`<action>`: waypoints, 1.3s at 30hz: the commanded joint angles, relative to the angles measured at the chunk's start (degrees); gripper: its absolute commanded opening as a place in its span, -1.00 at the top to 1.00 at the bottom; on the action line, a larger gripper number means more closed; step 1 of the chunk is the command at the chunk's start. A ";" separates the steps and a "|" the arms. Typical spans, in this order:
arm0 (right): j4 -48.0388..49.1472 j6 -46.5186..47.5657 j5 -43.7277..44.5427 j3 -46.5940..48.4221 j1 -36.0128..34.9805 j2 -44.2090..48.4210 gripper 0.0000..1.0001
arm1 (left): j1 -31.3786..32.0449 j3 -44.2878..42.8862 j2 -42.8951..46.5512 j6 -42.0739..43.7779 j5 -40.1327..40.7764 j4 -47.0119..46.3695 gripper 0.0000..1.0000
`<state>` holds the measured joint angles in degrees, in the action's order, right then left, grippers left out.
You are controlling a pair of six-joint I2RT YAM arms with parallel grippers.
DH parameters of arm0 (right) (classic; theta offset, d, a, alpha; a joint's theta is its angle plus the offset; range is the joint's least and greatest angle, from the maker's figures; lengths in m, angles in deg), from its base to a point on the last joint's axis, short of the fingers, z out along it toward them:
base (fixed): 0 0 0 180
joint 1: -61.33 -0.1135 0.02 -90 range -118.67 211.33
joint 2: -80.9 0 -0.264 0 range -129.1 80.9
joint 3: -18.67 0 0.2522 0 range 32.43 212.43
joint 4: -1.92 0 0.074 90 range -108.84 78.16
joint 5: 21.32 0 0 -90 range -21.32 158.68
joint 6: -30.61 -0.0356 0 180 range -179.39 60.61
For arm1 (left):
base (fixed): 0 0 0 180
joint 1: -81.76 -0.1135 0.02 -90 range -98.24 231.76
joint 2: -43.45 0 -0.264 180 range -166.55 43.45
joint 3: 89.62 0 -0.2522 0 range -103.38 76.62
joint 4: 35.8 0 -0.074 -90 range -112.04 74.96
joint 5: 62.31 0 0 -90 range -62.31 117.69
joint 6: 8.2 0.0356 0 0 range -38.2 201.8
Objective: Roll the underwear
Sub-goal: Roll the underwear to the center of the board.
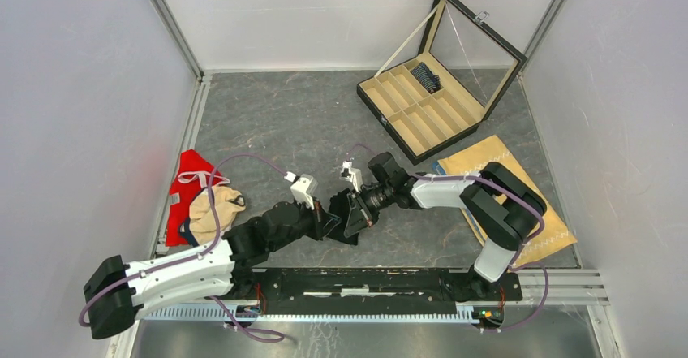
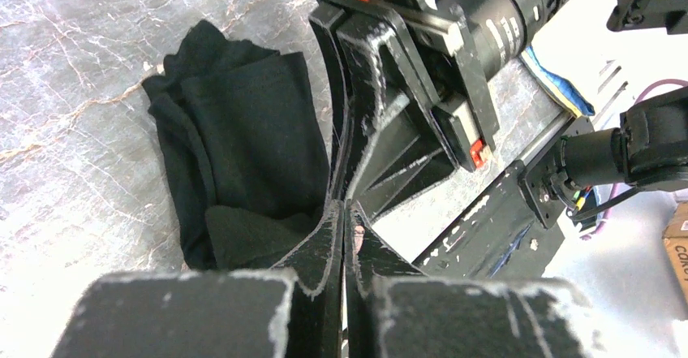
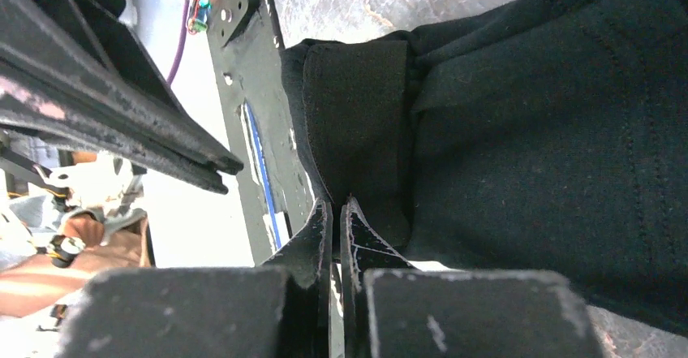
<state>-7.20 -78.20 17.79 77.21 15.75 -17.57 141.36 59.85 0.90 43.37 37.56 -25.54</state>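
Note:
The black underwear (image 2: 243, 139) lies folded on the grey marbled table near its front edge, between my two grippers; from above only a dark patch (image 1: 349, 235) shows under them. My left gripper (image 2: 342, 205) is shut, its tips at the cloth's left side. My right gripper (image 3: 337, 204) is shut too, its tips against the folded waistband (image 3: 357, 122), facing the left one (image 1: 350, 210). The right fingers pinch the cloth's edge; no cloth shows between the left ones. A dark striped underwear roll (image 1: 424, 76) sits in a compartment of the box.
An open black box (image 1: 422, 110) with tan compartments and a raised clear lid stands at the back right. A tan cloth (image 1: 479, 159) lies under the right arm. A red garment (image 1: 191, 179) and a beige one (image 1: 212, 208) are piled at the left. The mounting rail (image 1: 373, 281) runs along the front.

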 commanded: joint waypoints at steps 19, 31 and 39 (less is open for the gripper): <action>12.44 -11.94 -0.81 -4.17 7.04 -4.59 1.00 | -0.10 -1.62 -7.64 5.21 -2.21 -2.74 0.96; 13.77 -11.76 -0.15 -4.79 9.74 -7.39 1.00 | -0.09 -3.12 -12.65 5.30 3.62 -7.83 0.96; 12.90 -10.94 1.65 -4.22 10.53 -7.51 1.00 | -0.10 -3.39 -15.64 4.77 7.98 -10.33 0.96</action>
<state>6.33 -91.27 14.73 73.32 25.95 -23.69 141.33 58.56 -13.24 46.36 41.56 -32.10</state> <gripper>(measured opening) 0.018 0.028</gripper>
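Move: The black underwear is already in the right hand's shut fingers by its near part; its middle lies some 3 cm ahead, 2 cm to the left and about 3 cm below. From the empty left hand that middle is about 2 cm ahead, 2 cm to the right and roughly 8 cm below. The open box is some 32 cm ahead of the right hand and 17 cm to its right; the beige underwear lies about 31 cm left of the left hand, roughly level with it and 9 cm lower. Keeping its pinch on the near part of the black underwear, the right hand draws it forward about 5 cm, easing a little right and down while turning some 15 degrees clockwise. The left hand, shut and empty, sinks about 4 cm beside the cloth, its fingers tipping down, then pushes on forward some 2 cm with a slight rise. ##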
